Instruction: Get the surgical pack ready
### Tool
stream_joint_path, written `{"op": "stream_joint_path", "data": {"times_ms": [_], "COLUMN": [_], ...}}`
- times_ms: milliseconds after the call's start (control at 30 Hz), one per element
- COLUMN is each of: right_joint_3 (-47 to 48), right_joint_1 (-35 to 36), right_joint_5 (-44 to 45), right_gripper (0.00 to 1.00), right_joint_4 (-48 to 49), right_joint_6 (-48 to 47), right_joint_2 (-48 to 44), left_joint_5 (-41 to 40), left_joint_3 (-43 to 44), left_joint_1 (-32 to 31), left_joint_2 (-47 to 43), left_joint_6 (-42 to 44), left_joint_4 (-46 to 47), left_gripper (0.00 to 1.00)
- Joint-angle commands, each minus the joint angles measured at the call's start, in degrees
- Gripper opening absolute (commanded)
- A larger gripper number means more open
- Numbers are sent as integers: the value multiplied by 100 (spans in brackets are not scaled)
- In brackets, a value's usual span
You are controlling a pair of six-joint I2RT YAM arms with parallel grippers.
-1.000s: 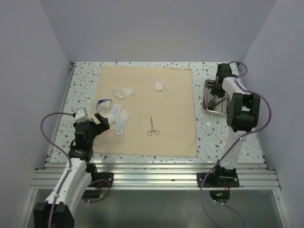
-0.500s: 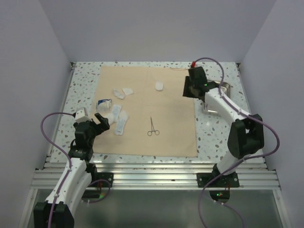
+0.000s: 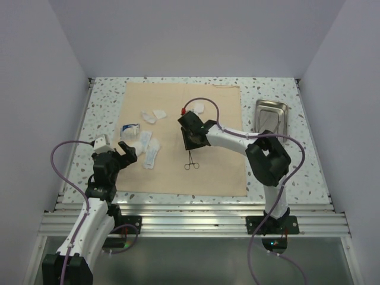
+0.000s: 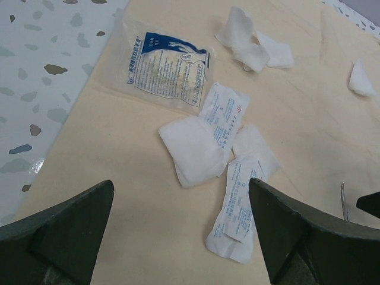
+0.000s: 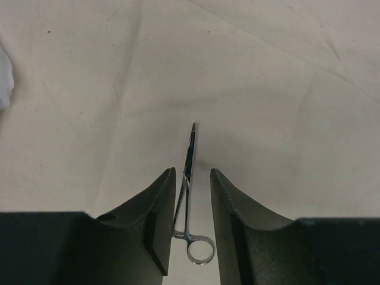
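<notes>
A beige cloth sheet point(image 3: 217, 124) lies spread flat on the table. Slim steel forceps point(image 3: 191, 160) rest on its middle, ring handles toward me. My right gripper point(image 3: 191, 142) hangs just over them. In the right wrist view the forceps point(image 5: 190, 148) lie between the fingers of that gripper point(image 5: 193, 171), which stands open a little wider than the instrument. White gauze packets point(image 4: 237, 205) lie on the cloth's left part, just ahead of my wide-open, empty left gripper point(image 4: 181, 184), which sits at the near left point(image 3: 122, 153). A steel tray point(image 3: 271, 105) stands off the cloth at the right.
A clear packet with blue print point(image 4: 169, 68) lies at the cloth's left edge. Loose white gauze pieces point(image 3: 155, 114) and another point(image 3: 199, 107) sit farther back. White walls close in three sides of the speckled table point(image 3: 104, 101).
My right arm has swung from the steel tray leftward across the cloth, coming over the forceps. The forceps, the packets and the left arm have not moved.
</notes>
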Motion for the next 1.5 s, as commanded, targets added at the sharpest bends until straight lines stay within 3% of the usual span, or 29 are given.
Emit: {"op": "stream_joint_path", "data": {"times_ms": [0,233,733,1000,1067,1267,1333,1400,1467], "right_joint_3": [570,1046,1073,853,827,668,651,598,563], "right_joint_1": [105,167,176,167,159,150,132,88,19], "right_joint_5": [304,567,857,717,726,743,717,691,621], "right_gripper": [34,33,30,11,0,0,0,0,0], "right_joint_4": [36,-114,-263,-149,-149,-61,-70,-35,-17], "right_joint_6": [198,216,215,233,286,295,260,251,224], "right_joint_2": [216,787,1069,999,920,472,252,42,-90], "left_joint_5": [46,55,55,55,55,116,781,1371,1295], "left_joint_3": [192,201,201,201,201,183,131,-18,-54], "left_joint_1": [13,13,13,13,13,13,-22,-223,-722], "left_joint_2": [-33,-15,11,-7,-15,-16,-24,-68,-77], "left_joint_6": [38,38,38,38,38,82,222,416,503], "left_joint_4": [226,235,235,235,235,279,654,1068,1359], "left_gripper": [100,100,100,100,100,100,100,100,100]}}
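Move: The ring-handled clamp lies almost under the right hand, its middle some 3 cm below, about 1 cm back and 1 cm to the left, jaws pointing forward and rings towards the base. A white dressing packet lies level with the hand, roughly 18 cm to its left, and a white swab some 23 cm ahead and 2 cm to the right. From the left hand, the clamp is about 27 cm to the right, 5 cm ahead and 8 cm below. The right fingers shut from about a third open and pinch the clamp on its forward, jaw part, after the hand has sunk some 3 cm and eased forward and left over it. Once they are closed, the hand rises about 2 cm, edging slightly back and right with the clamp held. Right at the end the left hand, open and empty, starts right and up by some 3 cm, turning about 10 degrees clockwise. ##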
